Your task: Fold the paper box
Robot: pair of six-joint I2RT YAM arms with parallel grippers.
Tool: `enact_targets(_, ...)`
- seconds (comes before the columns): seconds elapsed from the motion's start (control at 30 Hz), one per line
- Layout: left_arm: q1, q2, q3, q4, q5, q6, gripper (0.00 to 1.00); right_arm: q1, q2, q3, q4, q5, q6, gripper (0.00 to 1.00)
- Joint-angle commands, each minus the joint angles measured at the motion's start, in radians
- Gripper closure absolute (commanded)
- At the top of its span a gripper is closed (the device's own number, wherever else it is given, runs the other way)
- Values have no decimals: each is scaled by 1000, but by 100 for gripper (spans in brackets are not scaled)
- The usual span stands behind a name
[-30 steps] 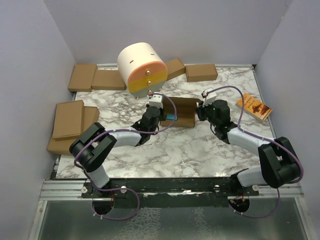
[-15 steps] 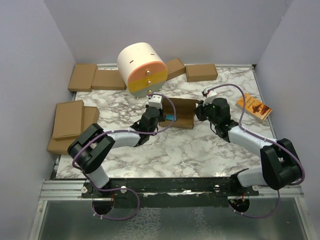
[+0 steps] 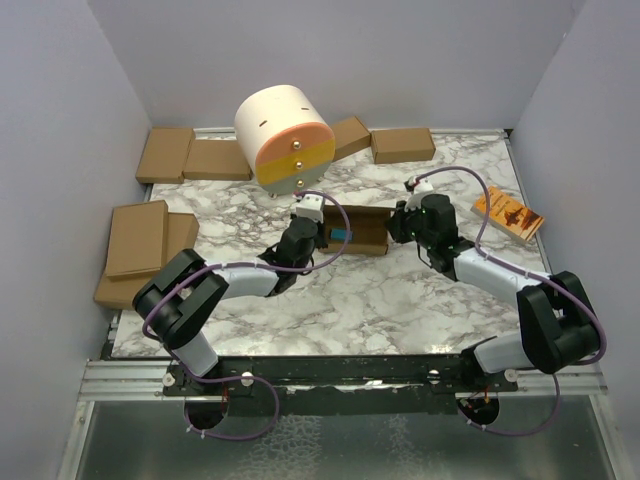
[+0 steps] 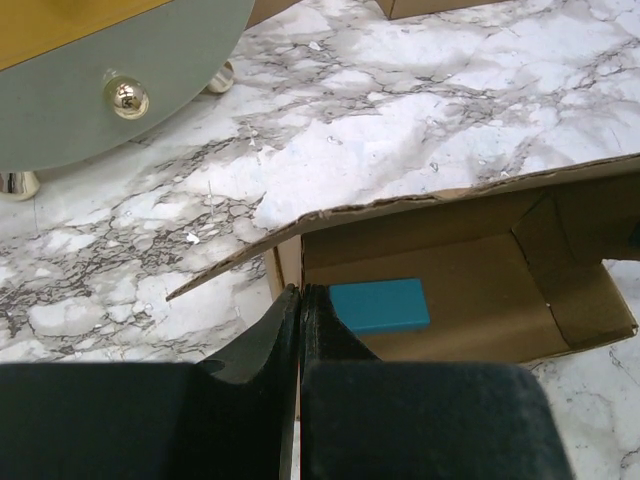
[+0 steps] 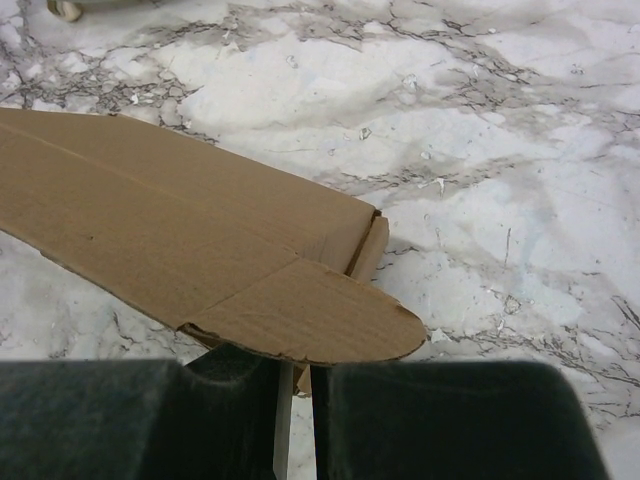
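The paper box [image 3: 362,228] is plain brown cardboard and lies mid-table between my two grippers, its lid flap raised and leaning over the tray. In the left wrist view the paper box [image 4: 470,290] shows its open inside, with a small blue block [image 4: 380,305] on the floor. My left gripper [image 4: 300,297] is shut on the box's left wall. In the right wrist view the lid [image 5: 170,235] and a rounded tab [image 5: 320,325] hang over my right gripper [image 5: 293,372], which is shut on a thin cardboard side flap. From above, the left gripper [image 3: 324,232] and right gripper [image 3: 397,226] stand at the box's two ends.
A white, orange and yellow drum [image 3: 283,137] on small metal feet stands just behind the box. Ready-made brown boxes lie along the back [image 3: 190,156] [image 3: 403,144] and in a stack at the left [image 3: 140,245]. An orange booklet [image 3: 508,213] lies at the right.
The lid has tipped lower over the tray, so the box looks flatter from above. Both grippers have shifted slightly, keeping their grips.
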Motion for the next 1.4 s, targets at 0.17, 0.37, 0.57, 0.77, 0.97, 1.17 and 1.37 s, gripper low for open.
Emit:
enact_targets(0.17, -21, -22, -28, -39, 105, -27, 100, 29, -30, -32, -85, -56, -44, 89)
enact_targets(0.37, -22, -32, -45, -38, 108, -40, 100, 31, -58, -55, -90, -25, -85, 89)
enact_targets(0.57, -22, -52, -47, -55, 112, -50, 92, 31, -62, -57, -84, -5, -110, 89)
enact_targets(0.77, -22, -91, -67, -70, 108, -63, 77, 31, -54, -55, -87, 11, -117, 89)
enact_targets(0.97, -23, -153, -92, -103, 105, -68, 64, 31, -46, -52, -88, 25, -115, 89)
enact_targets(1.17, -22, -265, -151, -158, 175, -64, 51, 31, -43, -51, -85, 29, -114, 89)
enact_targets(1.37, -21, -503, -249, -221, 299, -72, 50, 31, -37, -49, -88, 22, -115, 89)
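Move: The paper box, lid raised from its far side, has its middle some 8 cm to the left hand's right, 3 cm ahead and 4 cm lower; the left fingers already pinch its left side flap. The blue block inside the box lies about 4 cm right of this hand, 3 cm ahead and 5 cm down. From the right hand, which is at the box's right end, the box's middle is about 9 cm left, 2 cm ahead and 4 cm below. The box is drawn back towards the robot and slightly down about 2 cm by both hands, the left still pinching its left side flap, the right keeping at the right end under the lid. Then the left fingers open about halfway, let go of the flap and back away about 6 cm farther, rising a little at the end, the hand turning some 10 degrees clockwise, while the right stays put. ##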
